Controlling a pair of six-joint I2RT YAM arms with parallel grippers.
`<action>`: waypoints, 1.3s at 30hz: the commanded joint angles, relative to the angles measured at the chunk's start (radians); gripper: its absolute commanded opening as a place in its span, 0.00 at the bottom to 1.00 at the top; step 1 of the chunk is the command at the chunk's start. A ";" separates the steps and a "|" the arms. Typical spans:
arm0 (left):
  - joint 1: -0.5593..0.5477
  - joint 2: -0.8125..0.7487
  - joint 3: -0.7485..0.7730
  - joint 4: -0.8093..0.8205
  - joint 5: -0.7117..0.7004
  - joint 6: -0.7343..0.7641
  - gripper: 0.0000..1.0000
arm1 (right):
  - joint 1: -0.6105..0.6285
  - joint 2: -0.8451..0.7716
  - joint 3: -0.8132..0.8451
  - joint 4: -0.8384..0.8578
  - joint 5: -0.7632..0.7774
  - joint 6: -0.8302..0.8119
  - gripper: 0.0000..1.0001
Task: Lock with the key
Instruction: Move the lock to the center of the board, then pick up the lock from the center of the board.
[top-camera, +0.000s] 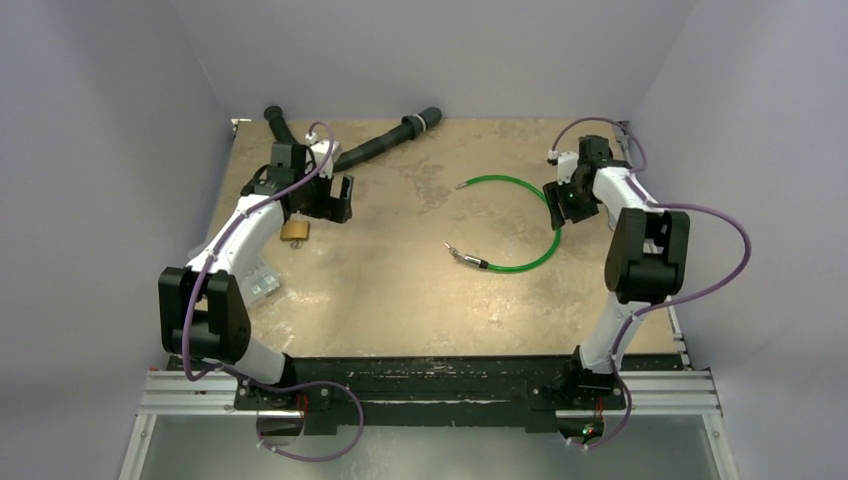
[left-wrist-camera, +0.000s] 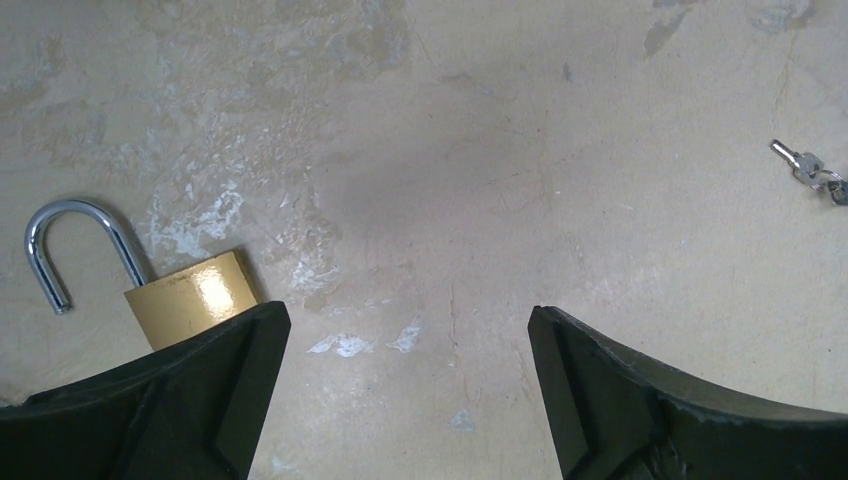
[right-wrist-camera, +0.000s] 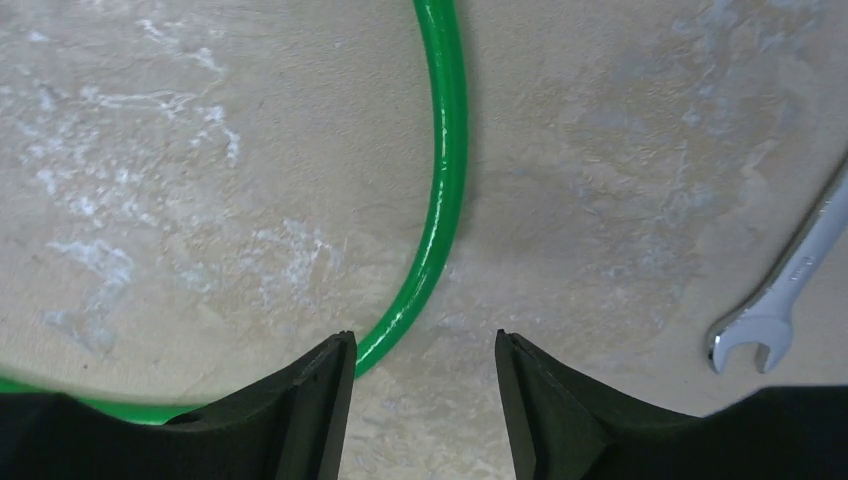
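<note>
The brass padlock (top-camera: 295, 231) lies flat on the tan table, just in front and left of my left gripper (top-camera: 333, 203). In the left wrist view the padlock (left-wrist-camera: 190, 295) is partly behind my left finger (left-wrist-camera: 200, 400), and its silver shackle (left-wrist-camera: 75, 235) stands open with one end free. My left gripper (left-wrist-camera: 410, 315) is open and empty above bare table. The small silver key (left-wrist-camera: 805, 165) lies on the table at that view's far right edge. My right gripper (top-camera: 562, 203) is open and empty over the green cable (right-wrist-camera: 440, 200), at a distance from lock and key.
The green cable loop (top-camera: 520, 225) lies centre-right. Two black pipe pieces (top-camera: 385, 145) lie at the back left. A silver wrench (right-wrist-camera: 790, 290) lies right of my right gripper. A clear plastic item (top-camera: 262, 283) sits by the left arm. Walls close three sides.
</note>
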 joint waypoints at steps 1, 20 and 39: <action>-0.002 -0.024 0.032 0.043 -0.044 -0.012 1.00 | 0.005 0.048 0.080 0.028 0.039 0.129 0.60; -0.002 -0.107 -0.022 0.060 0.049 0.055 1.00 | 0.154 0.203 0.246 0.075 0.092 0.091 0.00; -0.083 0.046 0.152 0.296 0.404 0.001 1.00 | 0.245 -0.252 0.109 0.330 -0.326 -0.160 0.00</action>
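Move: The green hose's outer bend, the part to be gripped, is about 3 cm ahead of the right hand, 2 cm left and 5 below. From that hand, the thin end is some 26 cm left and 9 ahead, the metal end with keys 25 left and 9 back, and the wrench 12 right, level with it. From the left hand, the thin end lies roughly 28 cm right, 6 ahead and 13 below; the padlock is 12 left and 5 back. The green hose is pinched at its bend by the right hand, which sinks about 4 cm, closes its half-open fingers, carries on forward and left, then lifts quickly, some 20 cm from its low point, tipping its fingers up and turning counter-clockwise. The empty left hand, wide open, rises and swings about 7 cm right towards the thin end, turning clockwise and tipping its fingers up. ##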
